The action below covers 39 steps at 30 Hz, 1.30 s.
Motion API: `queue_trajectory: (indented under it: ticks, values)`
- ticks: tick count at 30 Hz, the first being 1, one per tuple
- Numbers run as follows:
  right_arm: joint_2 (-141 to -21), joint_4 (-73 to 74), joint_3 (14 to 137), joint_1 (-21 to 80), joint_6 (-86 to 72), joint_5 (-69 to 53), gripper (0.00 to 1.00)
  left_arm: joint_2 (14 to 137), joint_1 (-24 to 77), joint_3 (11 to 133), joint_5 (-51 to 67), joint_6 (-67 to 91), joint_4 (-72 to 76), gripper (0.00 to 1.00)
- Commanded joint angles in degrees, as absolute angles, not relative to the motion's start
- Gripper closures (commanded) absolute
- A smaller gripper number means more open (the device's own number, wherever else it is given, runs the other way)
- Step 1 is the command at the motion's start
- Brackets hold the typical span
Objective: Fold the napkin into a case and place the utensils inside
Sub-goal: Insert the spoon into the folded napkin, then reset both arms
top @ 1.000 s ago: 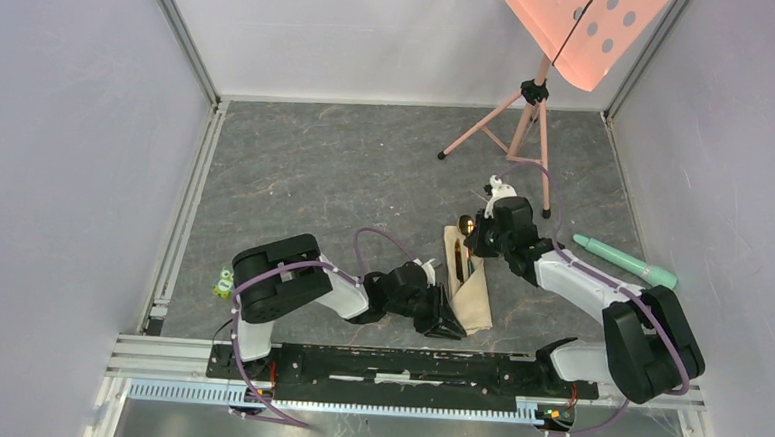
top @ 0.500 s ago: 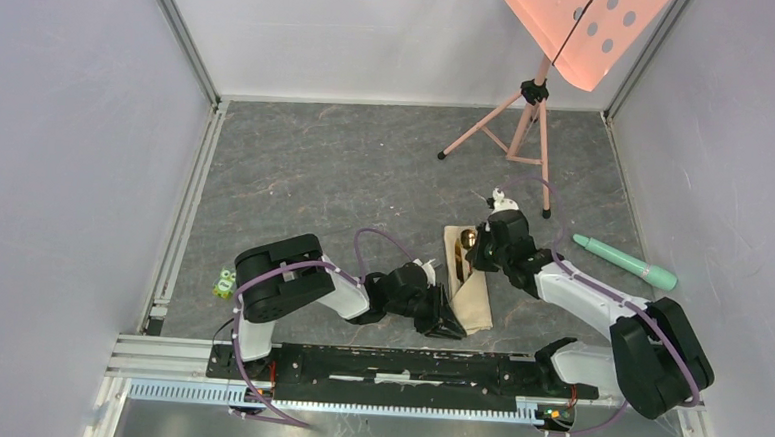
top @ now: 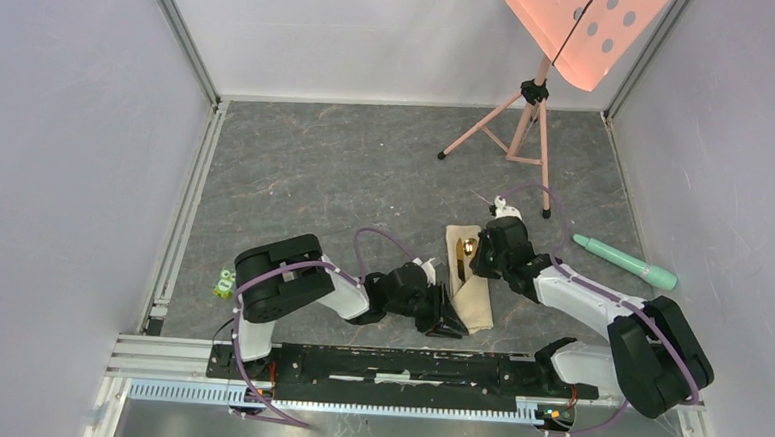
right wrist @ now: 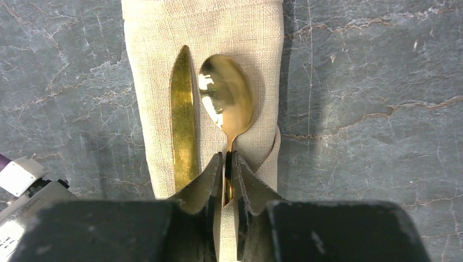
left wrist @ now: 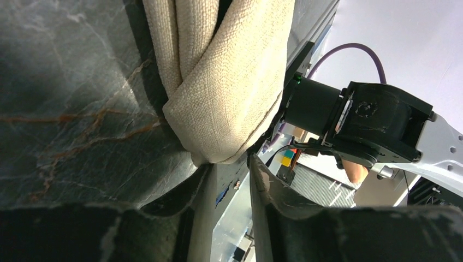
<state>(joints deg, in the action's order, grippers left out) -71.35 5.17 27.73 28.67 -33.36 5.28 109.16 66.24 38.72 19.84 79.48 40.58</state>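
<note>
The napkin [top: 478, 301] lies folded as a narrow beige case [right wrist: 256, 38] on the grey table between the arms. A gold knife [right wrist: 183, 120] and a gold spoon [right wrist: 226, 98] lie side by side on it, their handles running under the crossed flaps. My right gripper [right wrist: 228, 158] [top: 476, 263] is over the case's upper half, its jaws almost together on the spoon's handle. The left gripper [left wrist: 228, 164] [top: 448, 327] is at the case's near end [left wrist: 229, 98]. Its jaws stand apart, tips at the rounded cloth end, nothing gripped between them.
A mint-green cylinder [top: 624, 261] lies right of the right arm. A small green frog toy [top: 224, 284] sits by the left rail. A pink tripod stand [top: 514, 125] with an orange perforated sheet [top: 584, 29] stands at the back right. The metal rail [top: 406, 365] runs along the near edge.
The right gripper has come nearer along the case with the spoon, sliding its handle under the flaps. Its jaws have loosened slightly. The left arm has held its place.
</note>
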Motion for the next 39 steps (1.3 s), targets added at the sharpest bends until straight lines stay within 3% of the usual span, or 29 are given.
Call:
queue_trajectory:
  ticks: [1, 10, 16, 18, 19, 25, 26, 28, 29, 33, 39]
  values:
    - [-71.75, 4.15, 28.2, 28.99, -32.92, 6.4, 0.8, 106.24, 66.01, 37.52, 17.64, 79.6, 42.55, 0.63]
    - [-65.23, 10.86, 32.91, 29.29, -29.22, 6.86, 0.5, 94.65, 65.75, 31.5, 14.7, 76.92, 38.63, 0.57]
    - [-55.0, 20.61, 39.38, 29.5, -22.33, 7.88, 0.38, 77.35, 65.38, 31.7, 7.41, 66.88, 20.0, 0.53]
    - [-50.05, 23.47, 41.77, 29.53, -19.83, 7.01, 0.25, 69.68, 65.24, 32.86, 3.86, 62.41, 13.21, 0.49]
    - [-47.44, 25.05, 43.25, 29.48, -18.02, 6.26, 0.04, 65.49, 65.27, 34.11, 1.98, 59.36, 9.4, 0.46]
    - [-34.75, 35.07, 56.18, 29.53, -15.62, 9.97, 0.02, 47.71, 65.13, 49.0, -9.06, 40.7, -16.36, 0.32]
    - [-33.15, 36.19, 58.3, 29.51, -15.22, 9.83, 0.02, 46.13, 65.09, 52.88, -11.13, 37.48, -19.43, 0.28]
    - [-29.78, 37.12, 62.83, 29.54, -13.63, 9.8, 0.02, 43.68, 65.07, 60.15, -14.72, 31.53, -25.85, 0.06]
    - [-28.68, 37.36, 65.14, 29.53, -12.73, 9.91, 0.02, 43.12, 65.1, 63.86, -16.65, 28.67, -29.46, 0.0]
    - [-25.86, 38.31, 74.15, 29.49, -8.18, 11.61, 0.02, 43.04, 65.18, 79.96, -22.85, 21.68, -39.92, 0.0]
    - [-25.29, 40.76, 84.03, 29.53, -3.91, 16.51, 0.02, 41.16, 65.21, 91.5, -27.39, 17.67, -43.16, 0.0]
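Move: The right hand sits on the spoon's handle, fingers barely parted around it. The spoon bowl is about 3 cm ahead and 1 cm left of this hand, some 1 cm below it. The knife lies level with the hand about 3 cm to its left, and the folded napkin's middle is roughly 4 cm back and 1 cm left. From the left hand, at the napkin's near end, the spoon bowl lies some 17 cm straight ahead. Straight up, after the right fingers first spread off the spoon handle nearly in place: the right hand climbs nearly 50 cm, drawing back and to the right as it tips upward by about 65 degrees. The left hand leaves the napkin's near end, opening wide, and goes equally high and well to the left, also tilting up. ##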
